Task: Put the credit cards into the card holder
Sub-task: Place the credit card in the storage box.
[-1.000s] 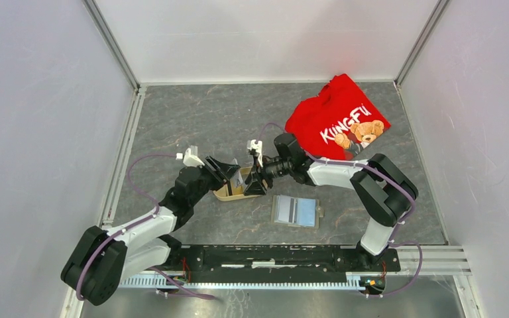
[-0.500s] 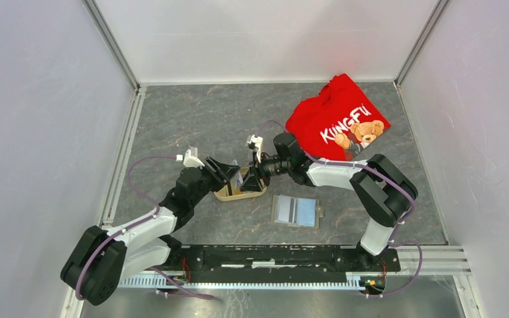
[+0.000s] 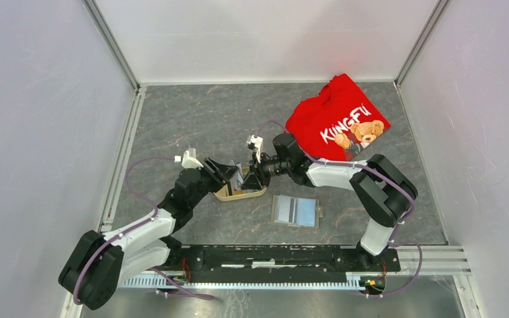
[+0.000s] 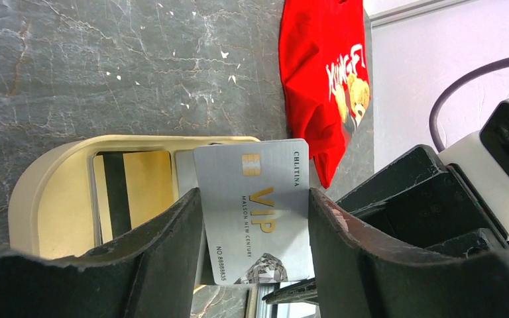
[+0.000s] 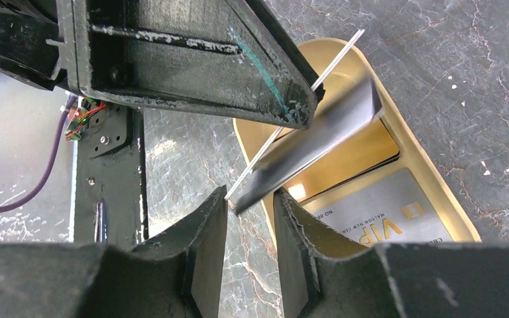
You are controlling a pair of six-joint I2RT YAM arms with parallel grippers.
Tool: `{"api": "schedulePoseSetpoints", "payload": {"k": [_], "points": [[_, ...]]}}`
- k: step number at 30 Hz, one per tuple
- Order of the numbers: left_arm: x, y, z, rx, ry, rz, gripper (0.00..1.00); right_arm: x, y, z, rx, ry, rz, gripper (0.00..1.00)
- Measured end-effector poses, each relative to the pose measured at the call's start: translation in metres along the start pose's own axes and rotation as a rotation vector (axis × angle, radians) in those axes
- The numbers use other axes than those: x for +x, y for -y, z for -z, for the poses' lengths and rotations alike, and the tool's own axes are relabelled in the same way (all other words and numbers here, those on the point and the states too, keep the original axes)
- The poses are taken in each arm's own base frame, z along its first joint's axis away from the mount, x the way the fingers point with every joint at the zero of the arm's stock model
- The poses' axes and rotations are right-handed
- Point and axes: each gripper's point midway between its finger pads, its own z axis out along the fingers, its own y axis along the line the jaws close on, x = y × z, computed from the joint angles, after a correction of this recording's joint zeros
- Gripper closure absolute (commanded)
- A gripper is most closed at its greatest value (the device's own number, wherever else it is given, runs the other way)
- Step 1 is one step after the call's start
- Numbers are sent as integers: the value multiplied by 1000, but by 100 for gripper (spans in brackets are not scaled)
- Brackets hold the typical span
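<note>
My left gripper is shut on a silver VIP credit card, pinched by its long edges and held upright over the beige tray. My right gripper faces it from the right. Its jaws are narrowed but open, on either side of the card's lower end, which I see edge-on. More credit cards lie in the tray: another silver VIP one and one with a dark stripe. The grey card holder lies open and flat on the table, to the right of the tray and nearer the arm bases.
A red shirt with a bear print lies at the back right, behind the right arm. The enclosure's white walls stand on three sides. The arms' base rail runs along the near edge.
The right gripper's jaws have narrowed around the end of the held card. Both grippers stay over the tray, shifted only slightly.
</note>
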Motion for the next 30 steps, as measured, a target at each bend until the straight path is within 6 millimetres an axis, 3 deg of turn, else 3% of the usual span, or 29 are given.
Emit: {"api": "schedulePoseSetpoints", "payload": {"k": [11, 17, 23, 30], "points": [[0, -1, 1, -2, 3, 0, 70, 5, 1, 1, 1, -18, 19, 59], [4, -8, 3, -21, -7, -1, 70, 10, 2, 3, -21, -30, -11, 47], [7, -14, 3, -35, -17, -2, 70, 1, -12, 6, -126, -3, 13, 36], [8, -15, 4, -36, -21, -15, 70, 0, -15, 9, -158, -27, 63, 40]]}}
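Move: The storage box lies beneath both my hands. From my left hand, still gripping the silver VIP card by its edges, the box's middle is about 2 cm back, 2 cm right and 6 cm down. From my right hand it is roughly 3 cm ahead, 1 cm left and 5 cm down, with the held silver card about 3 cm ahead, 3 cm left and 1 cm up. The card holder lies some 16 cm right of my right hand and 7 cm back. With my right hand half open beside the held card, I first dip about 1 cm towards the box, then spread the fingers and lift some 2 cm, drawing back a little over 1 cm from the card and turning slightly counter-clockwise. My left hand keeps its pinch on the silver card and lowers it about 1.5 cm towards the box, easing slightly back. ##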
